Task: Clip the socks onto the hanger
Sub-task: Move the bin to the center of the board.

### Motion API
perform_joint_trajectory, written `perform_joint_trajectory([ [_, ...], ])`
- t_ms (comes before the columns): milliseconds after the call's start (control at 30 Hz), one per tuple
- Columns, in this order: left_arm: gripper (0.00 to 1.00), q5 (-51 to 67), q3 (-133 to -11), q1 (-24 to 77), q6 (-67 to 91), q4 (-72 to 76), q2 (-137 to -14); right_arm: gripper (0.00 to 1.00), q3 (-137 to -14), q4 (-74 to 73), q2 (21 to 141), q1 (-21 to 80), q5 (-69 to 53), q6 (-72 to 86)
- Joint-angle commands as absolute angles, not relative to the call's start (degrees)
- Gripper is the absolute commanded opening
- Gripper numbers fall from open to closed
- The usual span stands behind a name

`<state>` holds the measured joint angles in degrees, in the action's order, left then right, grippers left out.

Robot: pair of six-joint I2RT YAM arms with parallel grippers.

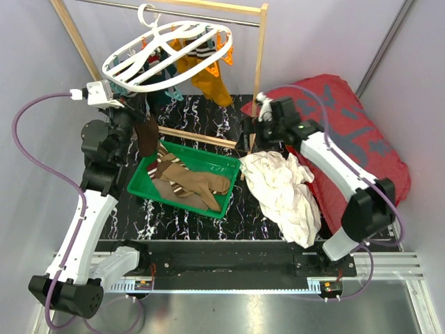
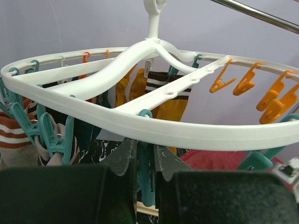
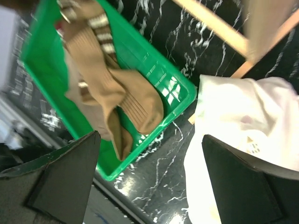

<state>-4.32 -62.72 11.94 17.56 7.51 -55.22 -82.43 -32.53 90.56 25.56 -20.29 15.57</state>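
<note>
The white hanger (image 1: 163, 59) hangs by its hook from the metal rod. Mustard socks (image 1: 208, 76) dangle from its clips, and other socks (image 2: 14, 135) hang from teal clips on the left. My left gripper (image 2: 145, 158) sits just under the hanger's near rim (image 2: 154, 126), shut on a teal clip (image 2: 148, 179). A dark brown sock (image 1: 147, 136) hangs beside that gripper. Several brown and tan striped socks (image 1: 191, 182) lie in the green tray (image 1: 233, 167). My right gripper (image 3: 150, 140) hovers open over the tray's corner, holding nothing.
A crumpled white cloth (image 1: 281, 188) lies right of the tray, against the red cushion (image 1: 354, 132). The wooden rack's post (image 1: 259, 69) and floor bar (image 1: 198, 137) stand behind the tray. Free orange clips (image 2: 243, 81) hang on the hanger's right side.
</note>
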Motion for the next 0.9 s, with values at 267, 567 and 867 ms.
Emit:
perform_joint_trajectory([
  [267,0.00,-4.2,-66.6,12.1,17.5,0.9,-57.7,0.98,-90.8,-28.1,110.9,45.5,-11.7,6.2],
  [567,0.00,-4.2,-66.8,12.1,17.1,0.2,-58.1,0.98,-89.1,-35.5,119.0,47.2,-6.3,8.1],
  [867,0.00,-5.1,-67.2,12.1,14.6,-2.7,-56.9,1.00,-74.8,-43.6,107.8,47.3,2.5,14.4],
])
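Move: The green bin's middle lies about 21 cm to the right hand's left, 4 cm back and 19 cm below; from the left hand it is roughly 9 cm to the right, 4 cm back and 42 cm below. From the right hand, the brown sock in the bin's near-right part is about 14 cm left, 6 cm back and 20 cm down. The white cloth lies 9 cm right and 9 cm back, the rack's right foot 2 cm left and 5 cm ahead, both some 20 cm down. Sweep the open right gripper down nearly 19 cm and left about 14 cm, easing back, into the right half of the green bin beside the brown sock, tipping the fingers steeper as they sink. With the tips bearing inside the bin, reverse and drag to the right some 5 cm and slightly back, fingers staying open. ##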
